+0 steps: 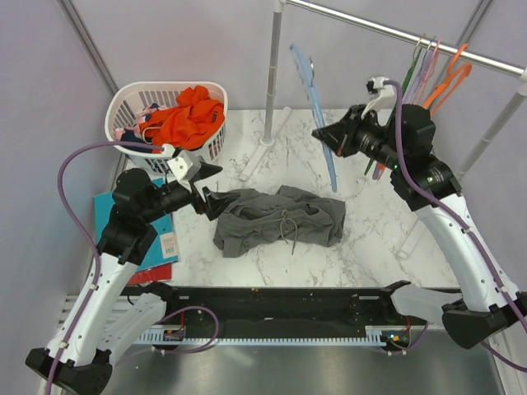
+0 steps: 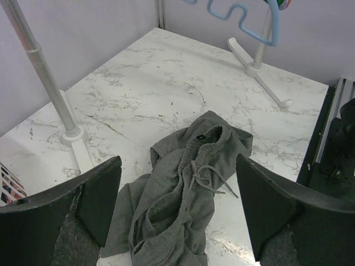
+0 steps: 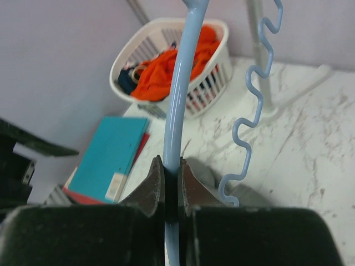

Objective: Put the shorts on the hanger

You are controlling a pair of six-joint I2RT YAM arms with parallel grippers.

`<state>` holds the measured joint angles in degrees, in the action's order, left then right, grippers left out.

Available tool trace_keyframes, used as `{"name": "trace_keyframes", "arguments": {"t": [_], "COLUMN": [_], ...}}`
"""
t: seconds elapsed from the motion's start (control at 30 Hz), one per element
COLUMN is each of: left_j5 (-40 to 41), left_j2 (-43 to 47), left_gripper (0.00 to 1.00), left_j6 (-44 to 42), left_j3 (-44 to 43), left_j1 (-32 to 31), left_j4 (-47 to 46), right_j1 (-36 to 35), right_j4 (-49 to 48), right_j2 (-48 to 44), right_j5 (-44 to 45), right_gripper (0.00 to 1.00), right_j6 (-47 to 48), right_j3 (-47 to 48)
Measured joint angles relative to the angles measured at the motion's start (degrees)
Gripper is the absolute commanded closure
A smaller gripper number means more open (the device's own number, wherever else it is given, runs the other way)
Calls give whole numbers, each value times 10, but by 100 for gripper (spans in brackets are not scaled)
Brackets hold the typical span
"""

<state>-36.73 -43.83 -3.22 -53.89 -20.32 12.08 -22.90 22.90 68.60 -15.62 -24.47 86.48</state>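
The dark grey shorts (image 1: 278,218) lie crumpled on the marble table, drawstring facing up; in the left wrist view the shorts (image 2: 183,205) lie just beyond and below my fingers. My left gripper (image 1: 209,186) is open at their left end, its jaws wide apart (image 2: 177,160) and holding nothing. My right gripper (image 1: 328,134) is shut on the light-blue hanger (image 1: 318,107), which it holds upright in the air behind the shorts. In the right wrist view the fingers (image 3: 172,169) pinch the hanger's smooth arm (image 3: 181,105), with the wavy bar (image 3: 252,111) to the right.
A white basket (image 1: 123,105) with an orange garment (image 1: 191,115) stands at the back left. A clothes rack's pole (image 1: 274,66) and rail (image 1: 412,36) rise behind, with green, lavender and orange hangers (image 1: 432,70) on the rail. Teal and red books (image 1: 104,212) lie at the left.
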Motion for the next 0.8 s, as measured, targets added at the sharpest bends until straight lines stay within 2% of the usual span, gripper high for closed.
{"name": "trace_keyframes", "arguments": {"t": [0.23,0.37,0.53,0.67,0.8], "left_j5": [-25,-28,-58,-84,-92], "left_j2": [12,41,73,65,62], "left_gripper": [6,6,7,10,12], "left_j6": [-2,-45,-158,-267,-374], "left_j3": [19,48,70,64,67], "left_j1": [0,0,1,1,1], "left_j4": [15,32,85,149,200], "right_j1": [-10,-23,-70,-130,-158], "right_j4": [48,99,177,243,285], "right_j2": [-70,-108,-132,-126,-122], "right_j5": [-131,-188,-232,-236,-246], "right_gripper": [100,100,100,100,100], "right_j6": [52,119,237,329,397], "right_j3": [-124,-166,-200,-206,-206]}}
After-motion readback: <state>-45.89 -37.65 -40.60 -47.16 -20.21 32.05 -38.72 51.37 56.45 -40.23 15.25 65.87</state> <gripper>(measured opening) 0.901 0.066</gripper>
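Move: From the right hand, which already grips the blue hanger, the shorts lie about 8 cm back, 12 cm left and some 36 cm below. The green hanger hangs roughly 15 cm to its right, 5 cm farther out and level in height; the rack's left foot is about 15 cm ahead, 17 cm left and 38 cm down. From the open left hand the shorts are some 17 cm right, 3 cm ahead, 28 cm below; the basket is about 28 cm ahead, 17 cm left, 20 cm lower. Right hand swings the held hanger about 20 cm back and down, counter-clockwise, towards the shorts; open left sinks. ##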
